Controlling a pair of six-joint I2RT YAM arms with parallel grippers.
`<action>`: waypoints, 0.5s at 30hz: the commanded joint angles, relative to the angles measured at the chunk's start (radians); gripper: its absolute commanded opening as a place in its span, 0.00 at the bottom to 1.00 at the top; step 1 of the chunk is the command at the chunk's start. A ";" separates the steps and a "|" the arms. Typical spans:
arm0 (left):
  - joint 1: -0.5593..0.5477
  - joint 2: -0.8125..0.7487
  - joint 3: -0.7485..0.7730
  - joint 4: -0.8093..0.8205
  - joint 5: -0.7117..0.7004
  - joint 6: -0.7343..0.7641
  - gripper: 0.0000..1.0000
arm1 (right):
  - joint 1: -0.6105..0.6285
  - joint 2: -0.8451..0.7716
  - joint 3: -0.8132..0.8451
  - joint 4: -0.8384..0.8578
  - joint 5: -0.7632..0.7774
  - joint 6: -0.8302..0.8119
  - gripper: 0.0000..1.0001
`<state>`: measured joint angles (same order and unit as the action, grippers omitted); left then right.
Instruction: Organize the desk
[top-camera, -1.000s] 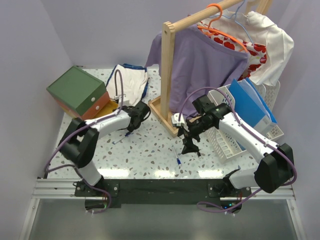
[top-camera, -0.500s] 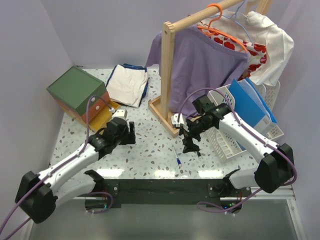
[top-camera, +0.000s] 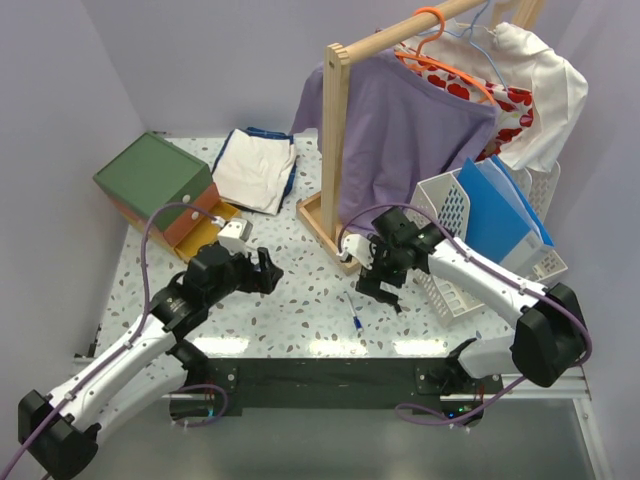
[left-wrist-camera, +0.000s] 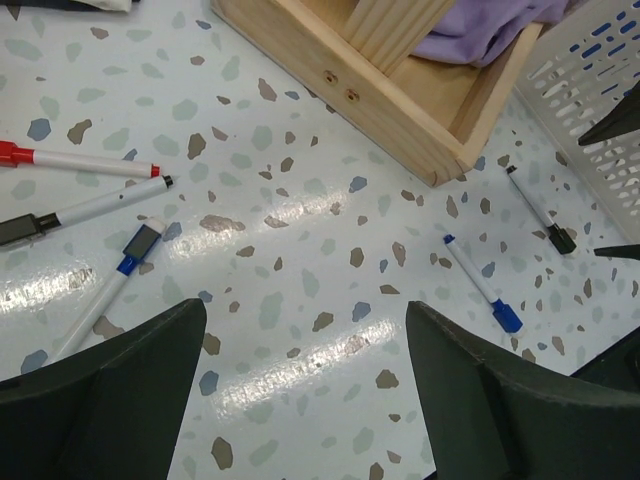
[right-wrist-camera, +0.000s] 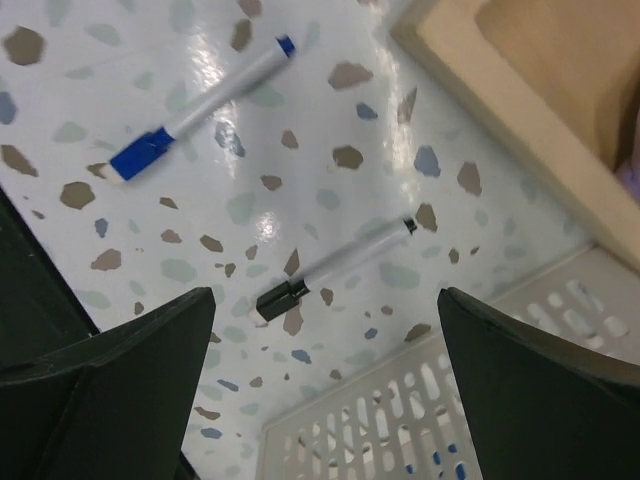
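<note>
The desk (top-camera: 300, 320) is a white terrazzo top with a black front rail. My left gripper (top-camera: 264, 272) is open and empty above the desk's left middle; in the left wrist view (left-wrist-camera: 305, 330) bare desk lies between its fingers. My right gripper (top-camera: 384, 288) is open and empty, low over a black-capped marker (right-wrist-camera: 335, 268) beside the white basket (right-wrist-camera: 400, 420). A blue-capped marker (top-camera: 354, 316) lies just left of it and also shows in the right wrist view (right-wrist-camera: 200, 105). Red (left-wrist-camera: 75, 160), black (left-wrist-camera: 80, 212) and blue (left-wrist-camera: 110, 290) markers lie by the left gripper.
A wooden clothes rack (top-camera: 335, 150) with a purple shirt (top-camera: 410, 130) stands at the back middle, its base (left-wrist-camera: 400, 90) near both grippers. The white basket (top-camera: 455, 285) holds blue folders (top-camera: 500, 210). A green-topped drawer box (top-camera: 155, 180) and folded cloth (top-camera: 255, 170) sit at the back left.
My left arm has swung back from the rack base toward the near left, its gripper now over the left middle. My right gripper has shifted slightly left, lower over the black-capped marker.
</note>
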<state>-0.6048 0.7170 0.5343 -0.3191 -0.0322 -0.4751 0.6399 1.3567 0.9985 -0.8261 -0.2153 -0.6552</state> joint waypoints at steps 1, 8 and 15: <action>-0.004 -0.034 -0.030 0.060 -0.014 0.023 0.87 | -0.002 -0.012 -0.092 0.117 0.221 0.222 0.99; -0.004 -0.083 -0.040 0.066 -0.038 0.024 0.87 | -0.005 0.022 -0.156 0.182 0.246 0.287 0.99; -0.006 -0.099 -0.042 0.064 -0.043 0.020 0.87 | -0.005 0.169 -0.121 0.177 0.240 0.292 0.66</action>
<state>-0.6048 0.6388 0.4969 -0.2993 -0.0605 -0.4744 0.6384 1.4574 0.8448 -0.6682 0.0101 -0.3889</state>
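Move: Just off the right hand's right side, about 3 cm over and level fore-and-aft, lies the black-capped marker on the table, some 9 cm below. The blue-capped marker is about 6 cm to this hand's left and 4 cm back; the wooden rack's nearest corner sits some 6 cm ahead and 5 cm left, and the white basket's middle roughly 10 cm ahead, 22 cm right. From the left hand the black marker is about 27 cm right, 4 cm back and 14 cm down. Sinking some 6 cm towards the black-capped marker, the right hand also shifts about 3.5 cm to the right early on, then comes nearly straight down. Its wrist turns some 20 degrees clockwise while the fingers swing more upright, and the wide-open fingers begin to close near the end, still short of the marker. ##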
